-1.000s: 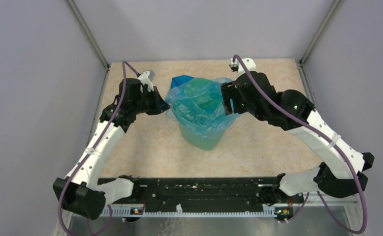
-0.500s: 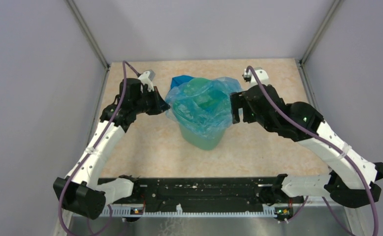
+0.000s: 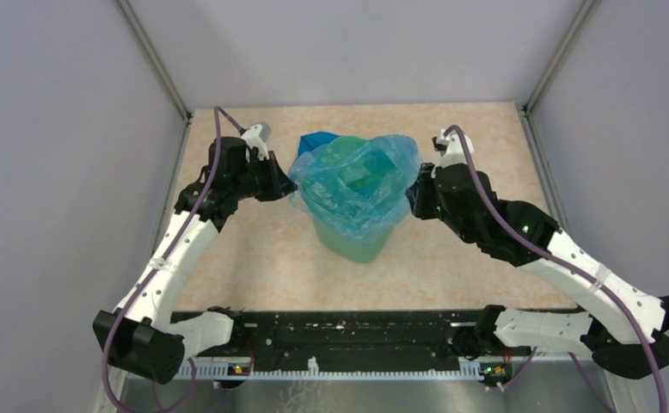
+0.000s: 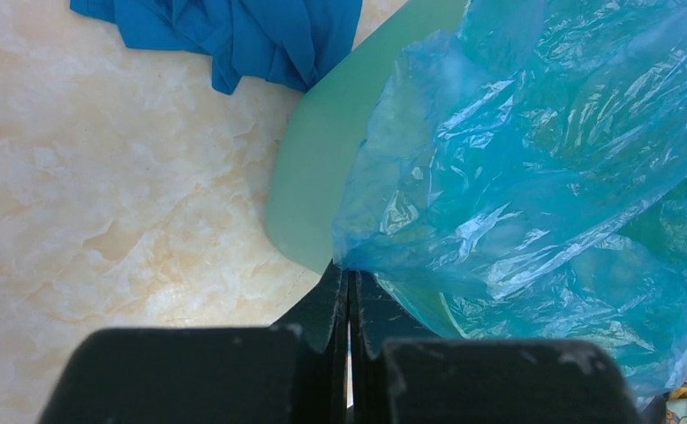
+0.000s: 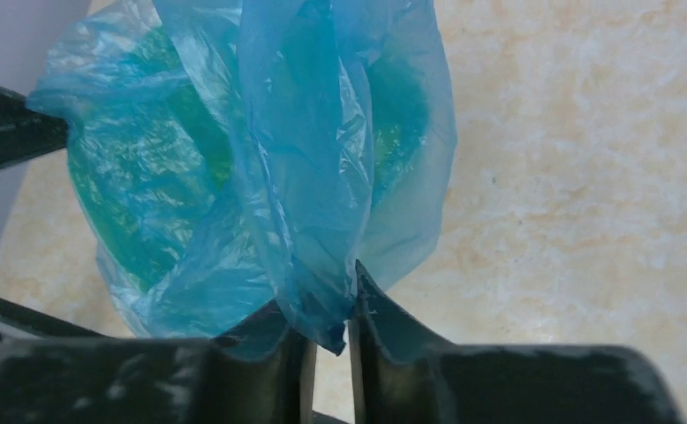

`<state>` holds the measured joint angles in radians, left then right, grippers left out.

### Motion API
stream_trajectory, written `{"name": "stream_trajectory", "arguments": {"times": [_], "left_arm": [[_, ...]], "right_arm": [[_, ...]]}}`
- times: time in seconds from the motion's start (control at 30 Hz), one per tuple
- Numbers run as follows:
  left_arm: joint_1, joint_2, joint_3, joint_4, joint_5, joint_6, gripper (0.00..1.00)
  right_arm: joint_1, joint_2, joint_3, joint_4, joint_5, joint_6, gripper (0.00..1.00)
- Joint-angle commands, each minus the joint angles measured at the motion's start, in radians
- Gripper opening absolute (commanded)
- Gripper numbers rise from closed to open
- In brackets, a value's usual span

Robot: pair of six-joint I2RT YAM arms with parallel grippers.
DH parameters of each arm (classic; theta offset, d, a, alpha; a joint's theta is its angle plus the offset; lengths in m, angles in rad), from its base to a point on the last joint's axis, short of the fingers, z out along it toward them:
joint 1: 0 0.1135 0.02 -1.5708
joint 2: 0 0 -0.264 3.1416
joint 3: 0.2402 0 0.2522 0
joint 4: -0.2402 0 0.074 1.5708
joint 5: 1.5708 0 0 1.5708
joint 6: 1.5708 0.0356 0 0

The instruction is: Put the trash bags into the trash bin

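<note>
The mint-green trash bin [image 3: 354, 247] stands upright at the table's middle. A light-blue translucent trash bag [image 3: 357, 185] sits in its mouth and drapes over its rim. My left gripper [image 3: 286, 185] is at the bin's left rim, shut on the bag's edge. In the left wrist view the gripper [image 4: 349, 272] pinches the film [image 4: 543, 177] beside the green rim [image 4: 318, 168]. My right gripper [image 3: 413, 194] is at the bin's right side, and in its wrist view it [image 5: 327, 309] is shut on a bunched fold of the bag [image 5: 305, 177].
A crumpled darker blue piece [image 3: 316, 140] lies on the table just behind the bin's left side; it also shows in the left wrist view [image 4: 234, 35]. Grey walls close in the beige marbled table [image 3: 486, 146] on three sides.
My right gripper has moved right, away from the bin's mouth, drawing the bag's right edge outward with it. The left arm has not moved.
</note>
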<state>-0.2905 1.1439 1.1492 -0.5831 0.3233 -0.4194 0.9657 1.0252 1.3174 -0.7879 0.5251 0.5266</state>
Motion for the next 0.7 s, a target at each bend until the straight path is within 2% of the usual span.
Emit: {"name": "stream_trajectory", "arguments": {"times": [0.0,0.03,0.07,0.27,0.4,0.5,0.67], "left_arm": [[0.004,0.002,-0.011,0.039,-0.003,0.01,0.0],[0.004,0.004,-0.014,0.04,-0.003,0.009,0.0],[0.004,0.007,-0.018,0.04,-0.002,0.008,0.0],[0.004,0.007,-0.054,0.058,0.001,0.0,0.0],[0.004,0.013,-0.086,0.082,0.0,-0.009,0.0],[0.005,0.026,-0.107,0.116,-0.005,-0.02,0.0],[0.004,0.066,-0.099,0.169,-0.03,-0.043,0.0]], "right_arm": [[0.0,0.014,0.02,-0.007,0.057,0.042,0.07],[0.001,0.013,0.014,-0.036,0.065,0.052,0.01],[0.001,0.006,0.002,-0.06,0.065,0.061,0.0],[0.001,-0.054,-0.148,-0.12,0.003,0.099,0.0],[0.001,-0.056,-0.257,-0.094,-0.009,0.121,0.0],[0.0,-0.041,-0.303,-0.056,0.042,0.128,0.0],[-0.03,0.0,-0.32,0.012,0.09,0.113,0.0]]}}
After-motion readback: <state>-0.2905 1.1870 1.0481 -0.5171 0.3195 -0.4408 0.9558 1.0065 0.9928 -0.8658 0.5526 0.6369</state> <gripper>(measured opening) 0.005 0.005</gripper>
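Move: The right fingers are partly closed around the bag's right edge. The trash bin, under the draped bag, has its middle about 9 cm ahead of that hand, 14 cm to its left and some 21 cm below. The blue cloth lies beyond, roughly 33 cm ahead, 21 cm left and 32 cm down. From the left hand, already pinching the bag's left edge, the bin is 15 cm to the right, 2 cm ahead and 14 cm below. Down, and fast after a brief pause: the right fingers finish shutting on the bag's edge and draw it about 13 cm down outside the bin's right side, drifting a few centimetres right and slightly back while the hand tips nose-down and rolls its left side low, some 20 degrees altogether. The left hand keeps its pinch and sinks about 4 cm beside the rim. ##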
